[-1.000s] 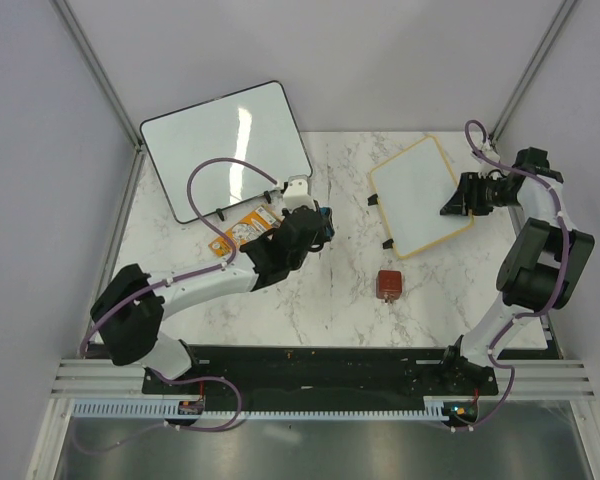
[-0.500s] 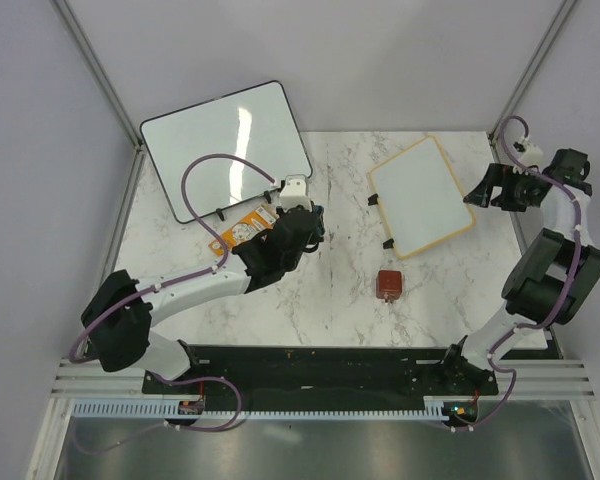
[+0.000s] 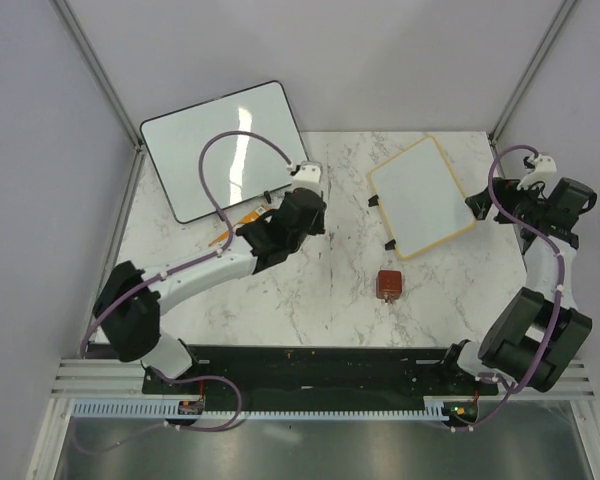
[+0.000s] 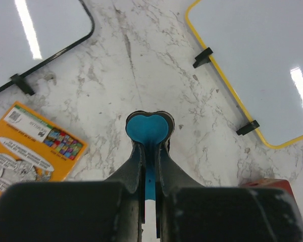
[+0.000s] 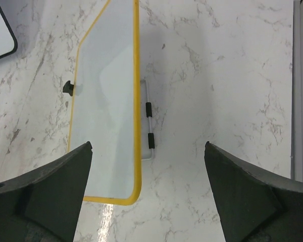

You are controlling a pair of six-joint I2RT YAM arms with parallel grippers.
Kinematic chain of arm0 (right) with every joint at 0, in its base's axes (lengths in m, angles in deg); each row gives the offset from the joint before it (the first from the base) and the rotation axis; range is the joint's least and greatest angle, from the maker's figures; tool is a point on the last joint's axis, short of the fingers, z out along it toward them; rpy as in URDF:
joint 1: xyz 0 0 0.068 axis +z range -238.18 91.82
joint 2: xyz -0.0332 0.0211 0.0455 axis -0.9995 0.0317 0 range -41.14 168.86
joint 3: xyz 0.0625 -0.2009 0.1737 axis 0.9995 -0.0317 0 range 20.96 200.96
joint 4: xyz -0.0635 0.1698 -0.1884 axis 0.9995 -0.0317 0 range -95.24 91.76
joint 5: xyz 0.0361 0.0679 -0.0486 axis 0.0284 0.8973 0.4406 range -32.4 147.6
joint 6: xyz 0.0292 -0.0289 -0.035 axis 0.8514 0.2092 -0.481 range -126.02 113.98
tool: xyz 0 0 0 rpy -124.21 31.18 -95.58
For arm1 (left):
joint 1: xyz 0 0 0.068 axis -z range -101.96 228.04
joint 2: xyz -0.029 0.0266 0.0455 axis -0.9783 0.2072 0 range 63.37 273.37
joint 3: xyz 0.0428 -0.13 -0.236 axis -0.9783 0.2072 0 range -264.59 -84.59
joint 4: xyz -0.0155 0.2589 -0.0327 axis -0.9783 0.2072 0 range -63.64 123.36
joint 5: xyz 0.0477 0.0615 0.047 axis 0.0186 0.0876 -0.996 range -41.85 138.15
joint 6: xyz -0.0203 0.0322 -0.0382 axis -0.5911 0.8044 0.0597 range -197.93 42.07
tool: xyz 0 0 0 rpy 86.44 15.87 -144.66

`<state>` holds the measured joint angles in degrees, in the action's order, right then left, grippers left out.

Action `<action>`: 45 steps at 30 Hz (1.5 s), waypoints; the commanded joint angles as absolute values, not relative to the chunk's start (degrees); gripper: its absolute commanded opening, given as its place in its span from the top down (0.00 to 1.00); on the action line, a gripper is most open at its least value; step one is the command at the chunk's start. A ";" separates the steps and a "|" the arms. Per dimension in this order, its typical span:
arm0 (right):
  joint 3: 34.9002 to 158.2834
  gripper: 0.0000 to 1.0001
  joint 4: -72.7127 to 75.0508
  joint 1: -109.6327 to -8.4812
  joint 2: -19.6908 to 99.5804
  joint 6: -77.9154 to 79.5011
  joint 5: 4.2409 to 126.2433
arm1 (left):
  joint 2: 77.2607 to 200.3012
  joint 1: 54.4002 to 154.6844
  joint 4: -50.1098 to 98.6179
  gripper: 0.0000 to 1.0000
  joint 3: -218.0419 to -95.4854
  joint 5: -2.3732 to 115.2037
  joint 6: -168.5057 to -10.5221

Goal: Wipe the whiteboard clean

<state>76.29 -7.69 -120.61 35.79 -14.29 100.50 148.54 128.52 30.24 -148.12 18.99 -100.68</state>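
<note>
The small yellow-framed whiteboard (image 3: 420, 195) stands tilted on black clip feet at the back right of the marble table. Its face looks blank white; I see no red writing. It also shows in the left wrist view (image 4: 257, 60) and the right wrist view (image 5: 106, 101). My left gripper (image 3: 318, 205) is shut on a flat blue heart-shaped piece (image 4: 146, 128), left of the board and apart from it. My right gripper (image 3: 478, 207) is open and empty beside the board's right edge; its midpoint in the wrist view (image 5: 147, 146) is over the table.
A larger black-framed blank whiteboard (image 3: 225, 145) leans at the back left. An orange booklet (image 4: 30, 146) lies under my left arm. A small red-brown block (image 3: 388, 284) sits on the table in front of the yellow board. A wire stand (image 5: 150, 126) props the board.
My right gripper has drawn back to the right, off the yellow-framed whiteboard. My left gripper has moved a little toward the back with the blue piece in it.
</note>
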 commanded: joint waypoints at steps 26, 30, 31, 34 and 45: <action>50.14 0.02 30.68 -108.06 28.82 -0.22 93.74 | 146.28 121.29 41.04 0.01 -146.74 22.41 -97.98; 49.44 0.02 33.22 -101.90 30.93 -0.05 82.32 | 138.45 117.34 36.83 0.00 -137.19 19.07 -97.53; 48.91 0.02 34.27 -99.28 31.98 0.74 74.38 | 136.61 115.59 32.64 0.01 -135.07 17.76 -97.01; 46.80 0.02 39.90 -92.35 35.92 -0.21 56.28 | 128.61 113.21 22.45 0.00 -124.70 15.83 -92.63; 48.21 0.02 46.92 -82.74 47.72 -4.52 41.88 | 120.75 109.07 -22.02 0.00 -98.59 2.05 -71.70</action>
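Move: My left hand still pinches the blue eraser; the bare table spot it goes to lies some 5 cm right and 12 cm below. From that hand the orange booklet is about 11 cm left and 1 cm back, the red box 21 cm right and 12 cm back. From my open right hand the small whiteboard's middle is roughly 10 cm ahead, 16 cm left and 10 cm below; the red box sits 12 cm back, 23 cm left. I lower the eraser about 9 cm and slightly right to the marble, open my left fingers wide to let go, then lift and sweep some 26 cm left over the booklet. Meanwhile my open right hand draws back and left, then goes left, forward and down about 7 cm, turning clockwise, to straddle the small whiteboard's right edge near its near corner, without closing. ##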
